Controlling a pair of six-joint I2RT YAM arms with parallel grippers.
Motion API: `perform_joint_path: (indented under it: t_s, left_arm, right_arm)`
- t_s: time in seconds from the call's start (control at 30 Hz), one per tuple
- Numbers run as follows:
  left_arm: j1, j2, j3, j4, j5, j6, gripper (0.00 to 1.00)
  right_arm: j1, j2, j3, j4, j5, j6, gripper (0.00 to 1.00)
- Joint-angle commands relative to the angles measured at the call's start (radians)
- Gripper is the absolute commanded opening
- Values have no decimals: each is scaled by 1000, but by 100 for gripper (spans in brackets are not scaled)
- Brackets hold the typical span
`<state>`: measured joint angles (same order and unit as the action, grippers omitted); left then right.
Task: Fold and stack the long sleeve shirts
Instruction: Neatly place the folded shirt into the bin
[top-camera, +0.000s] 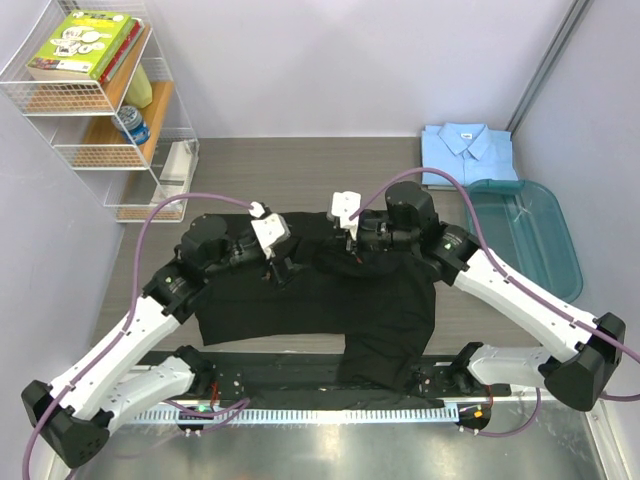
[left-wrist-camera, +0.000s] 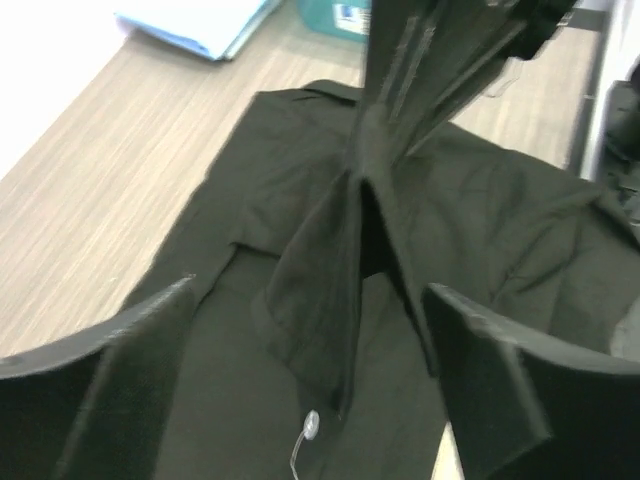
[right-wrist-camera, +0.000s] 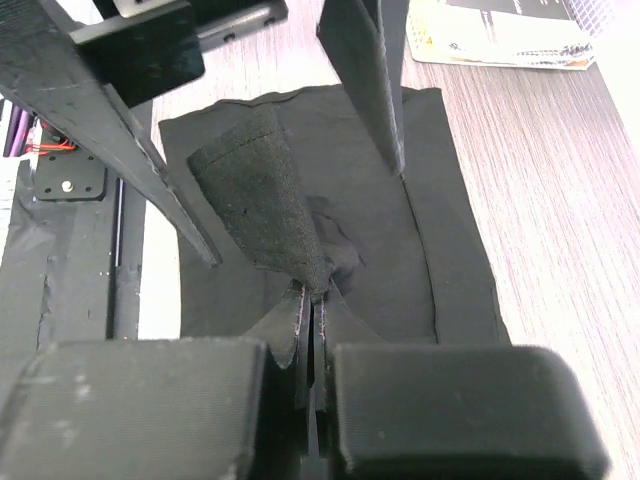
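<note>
The black long sleeve shirt (top-camera: 330, 300) lies spread across the middle of the table, its lower part hanging over the near edge. My right gripper (right-wrist-camera: 318, 300) is shut on a pinched fold of its black cloth, lifting it into a ridge (left-wrist-camera: 350, 230). My left gripper (left-wrist-camera: 310, 290) stands open over the same ridge, with its fingers (left-wrist-camera: 100, 390) on either side and not touching it. A small pale button (left-wrist-camera: 311, 425) shows below. In the top view both grippers, left (top-camera: 280, 265) and right (top-camera: 350, 245), meet near the shirt's far edge. The light blue shirt (top-camera: 468, 150) lies folded at the back right.
A teal plastic tub (top-camera: 530, 235) stands at the right, just in front of the blue shirt. A wire shelf (top-camera: 100, 90) with books and a can stands at the back left. Papers (right-wrist-camera: 500, 40) lie in the bottom tier of the shelf.
</note>
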<state>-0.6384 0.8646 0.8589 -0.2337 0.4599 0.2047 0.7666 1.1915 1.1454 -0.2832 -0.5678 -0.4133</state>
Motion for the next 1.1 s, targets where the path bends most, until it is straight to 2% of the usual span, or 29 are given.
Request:
perform_joint_path:
  t_s: [0.0, 0.03, 0.07, 0.1, 0.13, 0.17, 0.2, 0.23, 0.3, 0.37, 0.43, 0.47, 0.57, 0.67, 0.73, 0.8, 0.87, 1.0, 1.07]
  left_arm:
    - [5, 22, 29, 11, 106, -8, 71]
    - [5, 27, 41, -2, 123, -7, 57]
    - [5, 25, 55, -16, 150, -5, 38]
    - [5, 21, 86, -50, 180, 11, 2]
    - [3, 11, 104, -64, 193, 1, 0]
    - [3, 8, 123, -82, 201, -8, 0]
    - [3, 8, 179, -170, 207, 8, 0]
    - [2, 16, 208, -226, 220, 34, 0]
    - [2, 25, 258, -327, 217, 71, 0]
    - [2, 31, 295, -438, 227, 108, 0]
    - [-7, 31, 293, -493, 269, 139, 0]
    - [-17, 34, 290, -500, 251, 142, 0]
    - [-40, 56, 281, -575, 227, 228, 0]
    - [-116, 76, 258, -610, 175, 288, 0]
    - [-216, 106, 264, -616, 122, 295, 0]
    - [-295, 142, 290, -619, 137, 280, 0]
    - [-343, 201, 325, -616, 177, 225, 0]
    - [-502, 309, 503, -676, 204, 248, 0]
    - [-507, 375, 557, -667, 223, 207, 0]
  right_arm:
    - [11, -10, 1, 62, 2, -28, 1]
    - [11, -16, 1, 64, 3, -33, 3]
    - [13, -20, 1, 58, 8, -36, 7]
    - [11, -24, 1, 56, 16, -42, 30]
    - [11, -33, -1, 52, 38, -51, 39]
    - [11, -39, 0, 46, 61, -59, 45]
    - [11, -47, -1, 49, 97, -59, 67]
    - [10, -52, -1, 49, 194, -67, 74]
    - [-3, -75, -12, 59, 285, -90, 85]
    - [-61, -96, -19, 64, 342, -110, 87]
    - [-140, -110, -27, 53, 333, -123, 93]
    - [-151, -128, -33, 30, 354, -140, 99]
    - [-223, -153, -44, -10, 414, -141, 100]
    - [-280, -176, -41, 5, 413, -131, 100]
    - [-289, -167, -41, 25, 462, -125, 100]
    - [-344, -141, -15, 24, 447, -84, 100]
    - [-381, -66, 17, 3, 381, -38, 100]
    - [-447, 162, 196, -128, 214, 48, 98]
    - [-457, 312, 258, -232, 117, 47, 94]
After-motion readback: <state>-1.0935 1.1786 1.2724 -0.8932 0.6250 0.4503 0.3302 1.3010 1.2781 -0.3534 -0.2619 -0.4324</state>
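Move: The raised flap of the black shirt is almost between the left hand's open fingers, about 1 cm back, 2 cm right and 1 cm below, with the right fingertips pinching it some 4 cm to the right. From the right hand, the shirt's far right corner lies roughly 20 cm ahead, 22 cm right and 12 cm below; the folded blue shirts are about 36 cm ahead and 36 cm right, the bin 7 cm ahead and 47 cm right. The left fingers close from wide open to pinch the flap beside the right fingertips, then carry it back about 15 cm and a little right, swinging up some 5 cm and down again while the hand turns clockwise about 40 degrees. Once the left has shut, the right hand opens wide, lets the flap go and swings out to the right and forward, some 16 cm each way, turning about 40 degrees clockwise towards the shirt's far right corner with its fingers kept open. ##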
